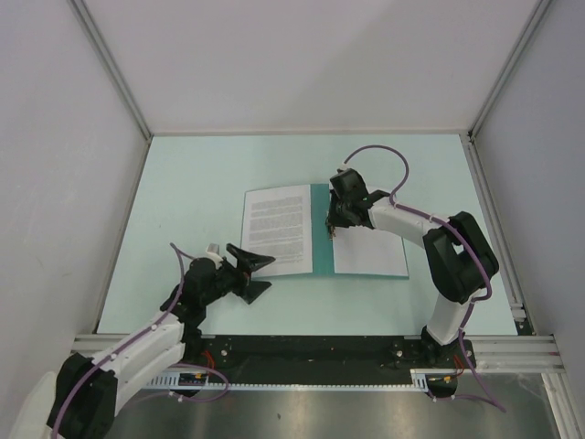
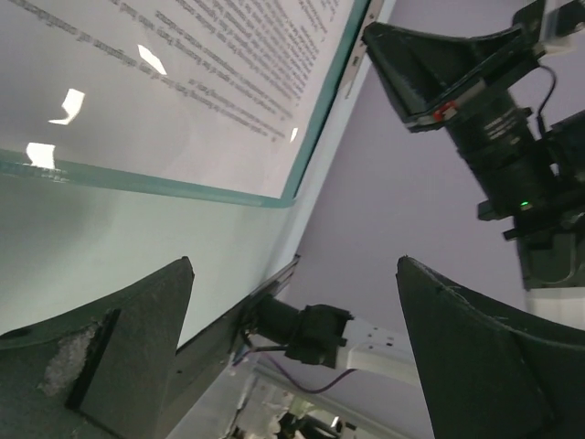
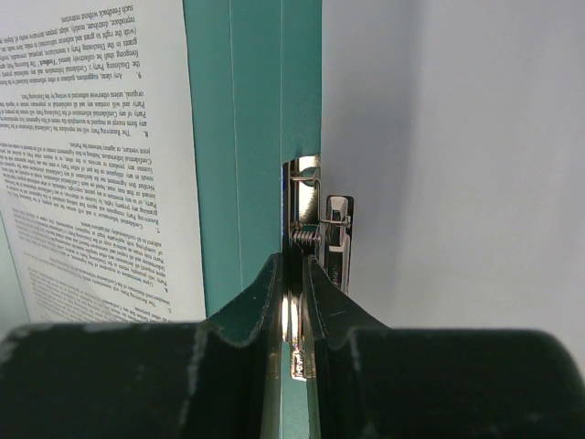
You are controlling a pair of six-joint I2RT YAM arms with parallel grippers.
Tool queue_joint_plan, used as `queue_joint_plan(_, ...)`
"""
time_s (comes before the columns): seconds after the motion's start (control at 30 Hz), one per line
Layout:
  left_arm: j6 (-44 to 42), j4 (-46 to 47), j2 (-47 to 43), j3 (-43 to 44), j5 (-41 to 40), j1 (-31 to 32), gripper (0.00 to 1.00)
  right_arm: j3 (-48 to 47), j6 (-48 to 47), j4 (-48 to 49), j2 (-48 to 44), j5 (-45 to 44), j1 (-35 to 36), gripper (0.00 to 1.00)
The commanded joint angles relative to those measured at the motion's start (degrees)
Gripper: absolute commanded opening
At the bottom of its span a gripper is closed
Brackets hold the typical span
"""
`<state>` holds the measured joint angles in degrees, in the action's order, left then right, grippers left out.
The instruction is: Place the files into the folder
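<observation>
The teal folder (image 1: pixel 321 233) lies open like a book on the table. A printed sheet (image 1: pixel 277 229) rests on its left half and a nearly blank sheet (image 1: pixel 370 251) on its right half. At the spine, my right gripper (image 1: pixel 335 226) points down. In the right wrist view that gripper (image 3: pixel 292 265) is shut on the shiny metal clip (image 3: pixel 315 219) between the teal strip (image 3: pixel 242 137) and the blank sheet (image 3: pixel 457 165). My left gripper (image 1: pixel 265 273) stands wide open just off the folder's near left corner, holding nothing. The left wrist view shows the printed sheet (image 2: pixel 183 73) ahead of it.
The pale mint tabletop (image 1: pixel 213 315) is walled by white panels with aluminium rails on three sides. In the left wrist view the right arm (image 2: pixel 484 119) rises past the folder's edge (image 2: pixel 183 187). Both arm bases sit on the black rail (image 1: pixel 311 352) at the near edge.
</observation>
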<state>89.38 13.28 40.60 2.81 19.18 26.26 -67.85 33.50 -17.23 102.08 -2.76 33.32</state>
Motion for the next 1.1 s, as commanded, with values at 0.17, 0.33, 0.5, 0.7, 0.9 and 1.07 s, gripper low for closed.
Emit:
queue_joint_plan(0.17,11.42,15.63,10.02,-6.68,-7.05,5.55,0.95,-2.63,2.54,3.17,-1.27,-1.37,0.25,0.00)
queue_joint_plan(0.33,10.72,20.82,16.79,-6.15,-7.31,6.08,0.90,-2.55,2.36,3.08,-1.27,-1.19,0.17,0.00)
queue_joint_plan(0.5,9.15,23.20,20.38,-4.31,-10.92,6.08,0.79,-2.55,2.28,3.35,-1.10,-1.19,0.43,0.00)
queue_joint_plan(0.7,8.71,26.53,27.07,-1.05,-8.55,6.61,0.70,-2.63,2.45,3.61,-0.92,-1.19,0.60,0.00)
queue_joint_plan(0.9,11.23,28.45,30.85,-2.37,-11.94,9.33,0.80,-2.63,2.45,3.61,-1.27,-1.37,0.52,0.00)
queue_joint_plan(1.07,10.29,39.71,38.75,-3.17,-13.73,9.42,0.60,-2.63,2.36,3.96,-1.36,-1.10,0.87,0.00)
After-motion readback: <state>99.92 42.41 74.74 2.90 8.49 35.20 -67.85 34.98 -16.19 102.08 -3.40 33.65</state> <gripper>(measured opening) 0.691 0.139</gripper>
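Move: The left hand hangs just outside the folder's near edge. The middle of that edge under the printed file is about 1 cm ahead, 3 cm right and 5 cm below; the printed file's middle is some 15 cm ahead, 2 cm right and 6 cm below. The clip lies about 16 cm ahead, 17 cm right and 5 cm below. From the right hand, already on the clip, that near edge is about 15 cm back, 14 cm left and 4 cm lower. While the right fingers keep their pinch on the clip and hold the folder nearly still, the left hand sinks about 5 cm towards the near edge under the printed file, easing some 3 cm to the right and slightly forward. Its fingertips tip about 10 degrees further down, and the wide-open fingers draw in by roughly a quarter, reopening briefly on the way; whether they touch the edge can't be told. ##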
